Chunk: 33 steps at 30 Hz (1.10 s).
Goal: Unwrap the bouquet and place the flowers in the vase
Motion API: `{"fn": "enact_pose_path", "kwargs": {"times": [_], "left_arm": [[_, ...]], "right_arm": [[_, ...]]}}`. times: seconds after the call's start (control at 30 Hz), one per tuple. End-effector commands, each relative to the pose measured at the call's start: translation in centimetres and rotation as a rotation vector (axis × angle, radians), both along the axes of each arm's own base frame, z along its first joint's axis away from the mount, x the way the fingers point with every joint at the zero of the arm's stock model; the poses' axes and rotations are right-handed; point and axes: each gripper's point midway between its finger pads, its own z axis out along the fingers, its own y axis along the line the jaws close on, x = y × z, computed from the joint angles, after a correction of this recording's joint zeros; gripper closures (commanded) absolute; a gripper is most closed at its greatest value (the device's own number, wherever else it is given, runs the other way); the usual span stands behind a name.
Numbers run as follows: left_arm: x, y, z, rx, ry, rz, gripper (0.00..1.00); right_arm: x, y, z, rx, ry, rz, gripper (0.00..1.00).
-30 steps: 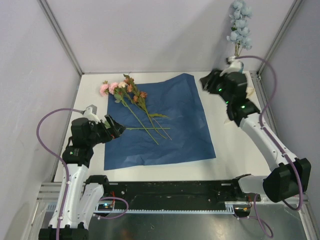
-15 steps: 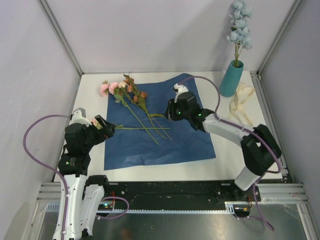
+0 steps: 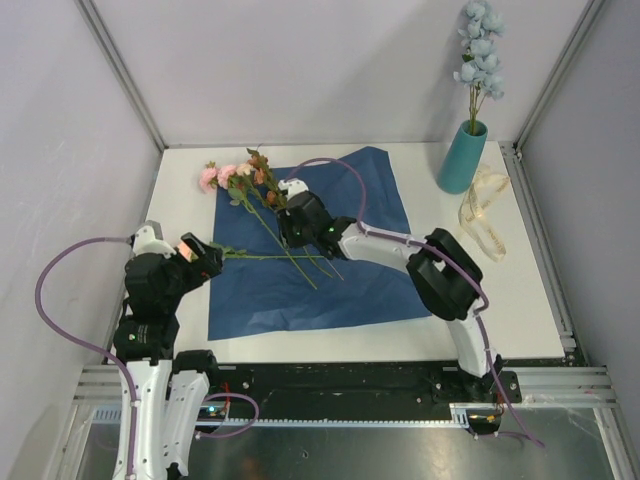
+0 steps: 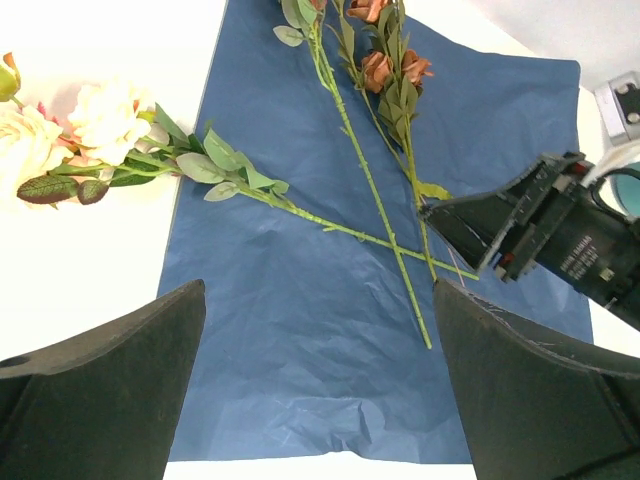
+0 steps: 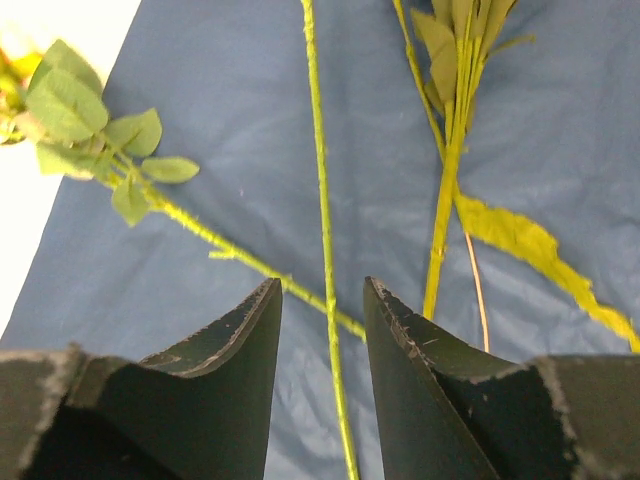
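The bouquet is undone: its dark blue paper (image 3: 345, 215) lies spread flat. On it lie the flowers, with pink roses (image 3: 222, 177) and rust-brown blooms (image 3: 268, 178) at the paper's far left and their thin green stems (image 3: 300, 255) crossing. Pale blue blossoms (image 3: 480, 50) stand in the teal vase (image 3: 462, 158) at the back right. My right gripper (image 3: 287, 236) hovers low over the crossing stems, open, with one thin stem (image 5: 322, 200) running between the jaws (image 5: 322, 290) untouched. At the paper's left edge my left gripper (image 3: 205, 258) is wide open and holds nothing (image 4: 320, 288).
The cream ribbon (image 3: 482, 212) lies loose on the white table (image 3: 425, 334) just in front of the vase. Metal posts and grey walls close in the table on three sides. The right arm stretches across the paper's middle.
The right arm has swung from the vase at the back right, leaving the blue blossoms in it, across the paper to the stems. Its jaws narrowed a little. The left gripper drifted slightly left.
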Motion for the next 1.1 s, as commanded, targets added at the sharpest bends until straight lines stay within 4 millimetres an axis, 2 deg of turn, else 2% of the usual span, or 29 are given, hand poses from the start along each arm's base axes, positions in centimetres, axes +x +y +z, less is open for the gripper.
{"fn": "enact_pose_path", "kwargs": {"times": [0.0,0.17,0.5,0.73,0.83,0.93,1.07], "left_arm": [[0.1,0.7,2.0,0.006,-0.055,0.038,0.0],[0.2,0.7,2.0,0.006,-0.054,0.039,0.0],[0.2,0.6,1.9,0.002,-0.052,0.031,0.0],[0.2,0.5,1.8,0.0,-0.047,0.026,0.0],[0.3,0.5,1.8,-0.001,-0.045,0.025,0.0],[0.3,0.5,1.8,-0.002,-0.043,0.024,0.0],[0.3,0.5,1.7,-0.001,-0.043,0.026,0.0]], "right_arm": [[2.0,1.3,-0.5,-0.045,-0.034,-0.022,0.57],[2.9,2.9,-2.2,-0.055,-0.026,-0.031,0.57],[4.1,4.1,-5.4,-0.104,-0.019,-0.069,0.58],[3.6,4.5,-6.3,-0.127,-0.031,-0.052,0.69],[3.5,4.6,-6.2,-0.131,-0.039,-0.047,0.76],[3.3,4.8,-5.4,-0.123,-0.063,-0.038,0.88],[2.9,5.5,-2.5,-0.07,-0.117,-0.014,0.98]]}}
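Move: The bare stem of the long pink-rose flower, where the right fingers will close, lies about 3 cm ahead of the right hand, 4 cm to its left and 7 cm below. The crossing stem passes under it about 5 cm nearer the robot and 2 cm to its right; the brown roses' stems run some 6 cm to its right. From the left hand that grasp spot is about 16 cm ahead, 16 cm right and 19 cm lower. Down about 7 cm, easing forward and left by 3 to 4 cm, the right hand sinks with half-open fingers over the pink rose's bare stem, rolling slightly. Once low it all but stops there and shuts the fingers, pinching the stem between the pads just above the paper. ##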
